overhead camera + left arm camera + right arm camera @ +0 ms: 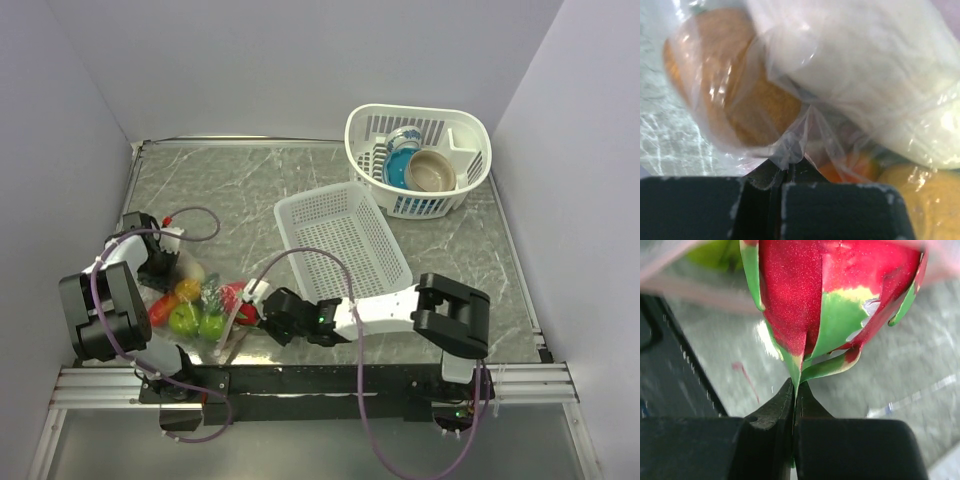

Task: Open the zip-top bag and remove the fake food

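Observation:
The clear zip-top bag [205, 305] lies at the near left of the table, bunched around the fake food: an orange piece [188, 290], green pieces [185, 318] and a red piece [160, 308]. My left gripper [176, 268] is shut on a pinch of the bag's film [790, 145]. Behind the plastic press an orange piece [725, 85] and a white piece [865, 75]. At the bag's right end lies a red-pink fruit with green leaves [238, 300]. My right gripper [795, 392] is shut on one of its green leaf tips [799, 367]. The fruit's body [805, 295] shows some plastic over it.
A low white perforated basket [345, 240] lies mid-table, just behind my right arm. A taller white basket [455, 195] at the back right holds a blue cup [402, 150] and a tan bowl [432, 172]. The metal rail [300, 380] runs along the near edge.

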You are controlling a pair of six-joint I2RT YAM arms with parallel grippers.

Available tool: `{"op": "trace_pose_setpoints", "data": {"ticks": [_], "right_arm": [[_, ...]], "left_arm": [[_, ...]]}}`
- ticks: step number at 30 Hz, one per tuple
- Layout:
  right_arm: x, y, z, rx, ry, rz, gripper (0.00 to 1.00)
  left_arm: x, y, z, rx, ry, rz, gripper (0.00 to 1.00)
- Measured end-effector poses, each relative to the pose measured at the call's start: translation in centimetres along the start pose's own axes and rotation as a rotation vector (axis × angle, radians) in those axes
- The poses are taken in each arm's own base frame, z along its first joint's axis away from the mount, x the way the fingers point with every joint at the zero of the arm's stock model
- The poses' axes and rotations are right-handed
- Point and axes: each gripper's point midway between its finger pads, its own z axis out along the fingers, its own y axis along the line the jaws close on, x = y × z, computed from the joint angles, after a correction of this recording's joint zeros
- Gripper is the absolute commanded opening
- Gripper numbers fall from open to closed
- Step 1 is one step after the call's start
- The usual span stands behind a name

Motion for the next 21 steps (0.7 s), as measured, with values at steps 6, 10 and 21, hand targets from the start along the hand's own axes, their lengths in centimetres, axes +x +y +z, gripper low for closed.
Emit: {"op": "trace_pose_setpoints", "data": {"ticks": [6,10,21], "right_arm": [[1.4,-0.8,-4.4,-0.001,0.015,-0.002,0.0],[0.4,-1.5,-8.7,0.007,-0.056,0.006,0.0],[-6.1,-13.4,-15.6,0.342,-0.352,0.252,0.0]], "left_arm": [[-0.8,0.3,-0.1,-0.004,-0.023,-0.01,0.01],[-0.9,0.3,0.0,-0.006,-0.026,-0.011,0.01],[-2.6,-0.9,-1.9,0.079,-0.058,-0.042,0.01]]}}
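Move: The right hand already pinches the red dragon fruit by its leaves, half out of the bag's mouth. The white basket it is bound for is centred about 15 cm ahead and 18 cm to its right, floor barely lower. The zip strip crosses the fruit some 5 cm to the hand's left and 2 cm back; the nearer green pepper is 10 cm left, 1 cm back. From the left hand the basket is about 40 cm right and 6 cm ahead. Rightward first, low and easing slightly back, the right hand draws the dragon fruit out of the bag's mouth. It then climbs about 14 cm and swings forward and farther right to above the basket, keeping its leaf pinch and turning some 25 degrees clockwise. The left hand keeps its pinch on the bag film, finally lifting about 2 cm and following slightly forward and right. ##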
